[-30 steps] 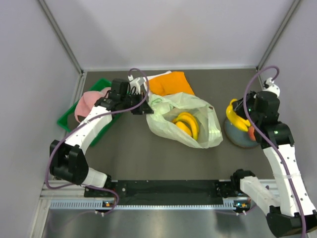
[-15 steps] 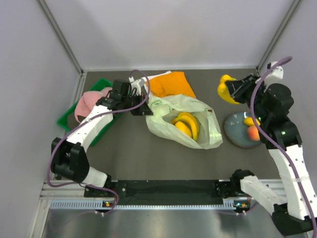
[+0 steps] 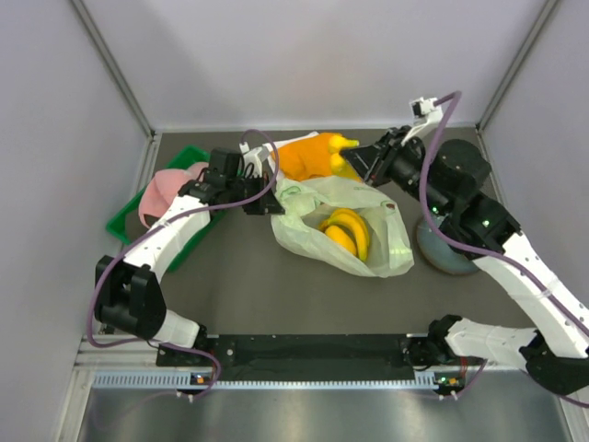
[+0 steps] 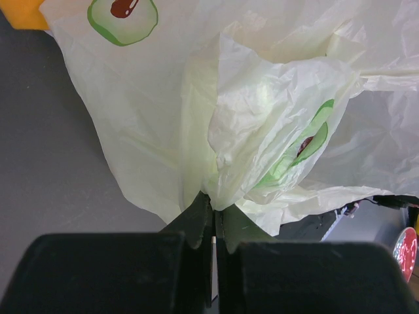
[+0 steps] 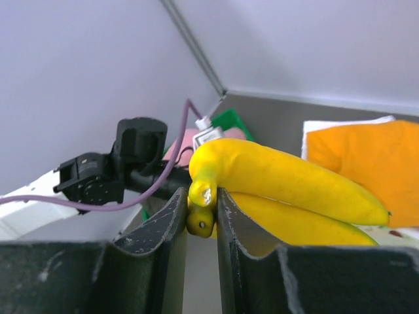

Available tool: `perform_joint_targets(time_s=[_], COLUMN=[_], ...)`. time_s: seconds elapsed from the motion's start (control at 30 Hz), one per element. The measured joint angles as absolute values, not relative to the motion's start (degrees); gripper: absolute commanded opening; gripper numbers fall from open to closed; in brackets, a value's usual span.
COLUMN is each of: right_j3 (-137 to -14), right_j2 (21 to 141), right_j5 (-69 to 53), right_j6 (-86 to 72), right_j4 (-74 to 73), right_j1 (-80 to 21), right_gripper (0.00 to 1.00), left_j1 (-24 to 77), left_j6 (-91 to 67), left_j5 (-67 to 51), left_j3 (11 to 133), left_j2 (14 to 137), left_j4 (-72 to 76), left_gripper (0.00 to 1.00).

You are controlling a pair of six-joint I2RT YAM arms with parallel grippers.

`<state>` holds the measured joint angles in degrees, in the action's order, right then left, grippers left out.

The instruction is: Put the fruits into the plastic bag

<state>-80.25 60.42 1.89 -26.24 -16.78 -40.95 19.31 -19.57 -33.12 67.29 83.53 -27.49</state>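
The plastic bag (image 3: 382, 241), pale green with avocado prints, lies crumpled at mid-table with one bunch of yellow bananas (image 3: 346, 230) inside it. My left gripper (image 3: 274, 204) is shut on the bag's left edge; in the left wrist view the bag (image 4: 262, 111) bunches up between the closed fingers of the left gripper (image 4: 215, 219). My right gripper (image 3: 357, 162) holds a second banana bunch (image 3: 335, 153) in the air over the bag's far edge. In the right wrist view the right gripper (image 5: 201, 209) pinches the stem of that bunch (image 5: 288, 183).
An orange cloth (image 3: 304, 158) lies behind the bag. A green tray (image 3: 129, 221) with a pink object (image 3: 166, 189) sits at the left wall. A blue-grey plate (image 3: 444, 258) lies at the right, partly under my right arm.
My right arm lifted the banana bunch off the plate and swung it left to above the bag's far edge. The left arm and bag stayed still.
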Motion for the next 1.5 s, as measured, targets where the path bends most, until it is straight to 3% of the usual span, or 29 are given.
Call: perform_joint_targets(time_s=[0.53,0.67,1.17,1.5], right_j3=[-71.0,-70.8,-71.4,-71.5], right_j2=[63.4,63.4,65.6,69.6], right_j5=[-22.5,-23.5,1.1,17.6], right_j6=[-31.7,-31.5,-30.1,-31.3], right_j4=[-15.8,-17.8,-37.2,-41.4], right_j1=[-43.1,-43.3,-43.4,-43.4], right_gripper=[0.00,0.00,0.00,0.00], left_j1=[19.5,19.5,19.9,20.0], left_j6=[-19.6,-19.6,-19.6,-19.6], left_j5=[-33.2,-33.3,-33.3,-33.4], left_j3=[67.3,67.3,67.3,67.3], left_j2=[83.5,83.5,83.7,84.0], left_j4=[-27.5,-27.5,-27.5,-27.5], left_gripper=[0.00,0.00,0.00,0.00])
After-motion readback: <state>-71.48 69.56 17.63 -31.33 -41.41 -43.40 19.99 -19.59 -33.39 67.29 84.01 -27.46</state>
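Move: The right hand, already holding bananas, is high above the plastic bag: the bag's middle lies about 5 cm ahead, 1 cm right and 37 below, with the bagged bananas 1 cm beyond it. The orange cloth is some 28 cm ahead and 6 left, the bowl 3 ahead and 24 right, both about 44 below. From the left hand, still pinching its rim, the bag's middle is about 2 cm ahead, 15 right and 11 below. The right hand lowers the gripped bananas some 20 cm into the bag, arcing left-back then right-forward, tipping down. ##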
